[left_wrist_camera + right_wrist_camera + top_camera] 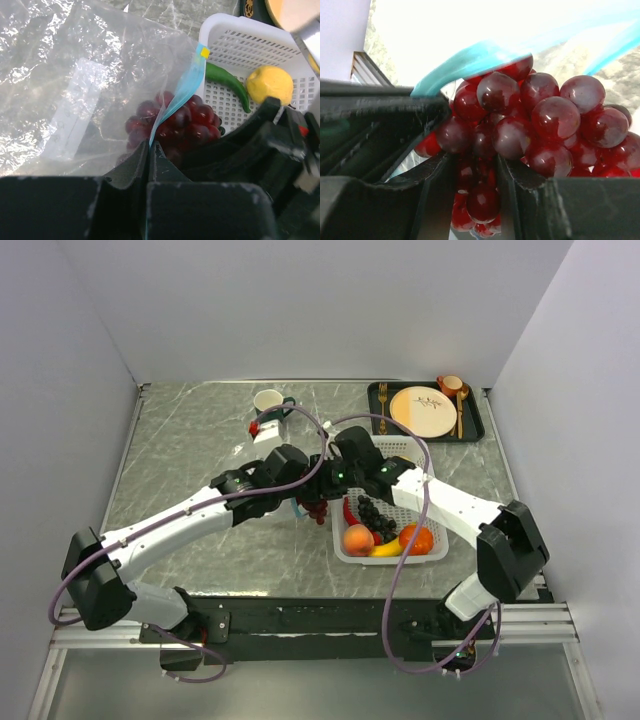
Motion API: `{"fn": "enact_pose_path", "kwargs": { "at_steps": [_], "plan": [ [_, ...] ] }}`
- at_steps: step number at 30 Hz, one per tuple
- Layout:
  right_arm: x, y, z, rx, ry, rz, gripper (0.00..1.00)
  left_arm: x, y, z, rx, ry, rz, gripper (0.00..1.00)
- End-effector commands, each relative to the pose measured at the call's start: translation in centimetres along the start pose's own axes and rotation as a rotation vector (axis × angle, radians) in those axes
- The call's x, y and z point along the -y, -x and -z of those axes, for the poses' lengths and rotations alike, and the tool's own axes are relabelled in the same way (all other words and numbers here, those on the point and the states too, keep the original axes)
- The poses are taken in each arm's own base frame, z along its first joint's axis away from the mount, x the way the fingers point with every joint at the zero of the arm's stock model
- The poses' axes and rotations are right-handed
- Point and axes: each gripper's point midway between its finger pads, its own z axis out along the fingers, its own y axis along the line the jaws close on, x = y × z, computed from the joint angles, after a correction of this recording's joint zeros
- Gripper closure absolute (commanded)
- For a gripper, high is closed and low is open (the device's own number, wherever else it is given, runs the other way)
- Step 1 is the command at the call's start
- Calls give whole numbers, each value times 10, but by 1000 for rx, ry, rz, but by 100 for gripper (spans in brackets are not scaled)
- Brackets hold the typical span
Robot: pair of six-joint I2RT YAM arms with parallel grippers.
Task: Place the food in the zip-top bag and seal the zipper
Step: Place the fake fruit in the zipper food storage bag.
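The clear zip-top bag [75, 75] lies crumpled on the table left of the basket. My left gripper [151, 145] is shut on its teal zipper [187, 85], holding that edge up. My right gripper [474, 162] is opening around a red grape bunch [520, 120] at the bag's mouth, just under the zipper [470, 60]. In the left wrist view part of the grape bunch [185, 122] shows through the clear plastic. From above, both grippers meet at the grape bunch [316, 510], left of the basket.
The white mesh basket [425, 455] holds a dark grape bunch [375, 515], peach [357, 538], orange [417, 538], banana [388, 550], red chili [349, 510], green pepper [227, 80] and lemon [270, 84]. A black tray [476, 420] with plate and a mug [268, 400] stand at the back.
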Motion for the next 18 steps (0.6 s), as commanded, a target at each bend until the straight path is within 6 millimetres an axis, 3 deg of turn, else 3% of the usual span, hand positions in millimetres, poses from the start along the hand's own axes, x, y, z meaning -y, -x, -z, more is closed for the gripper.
{"fn": "enact_pose_path", "kwargs": {
  "at_steps": [1, 4, 6, 9, 11, 18],
  "plan": [
    [-30, 28, -11, 43, 106, 18, 59, 15, 1, 13, -17, -93, 37, 99],
    [-34, 20, -18, 25, 172, -23, 54, 17, 2, 15, -17, -112, 49, 99],
    [-32, 16, -21, 11, 169, -43, 45, 15, 1, 15, -16, -109, 51, 99],
    [-32, 16, -16, 47, 175, -30, 39, 10, 1, 13, -15, -73, 45, 99],
    [-25, 21, -11, 76, 124, -27, 29, 8, 1, 13, -13, -63, 44, 99],
    [-8, 35, 10, 185, 12, -30, 25, 3, -7, 3, -33, -12, 26, 99]
  ]
}}
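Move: The right hand still holds the red grapes, their middle about 4 cm below it and 3 cm back; the bag's open mouth is some 3 cm to its left and 3 cm lower. The basket's middle lies roughly 17 cm right, 3 cm back and 11 cm down; the peach in it about 10 cm right, 12 cm back. For the left hand, pinching the bag's rim, the mouth is about 2 cm right and 3 cm below. Right hand dips about 2 cm, edging left into the bag mouth, and opens, releasing the grapes; left keeps pinching. ##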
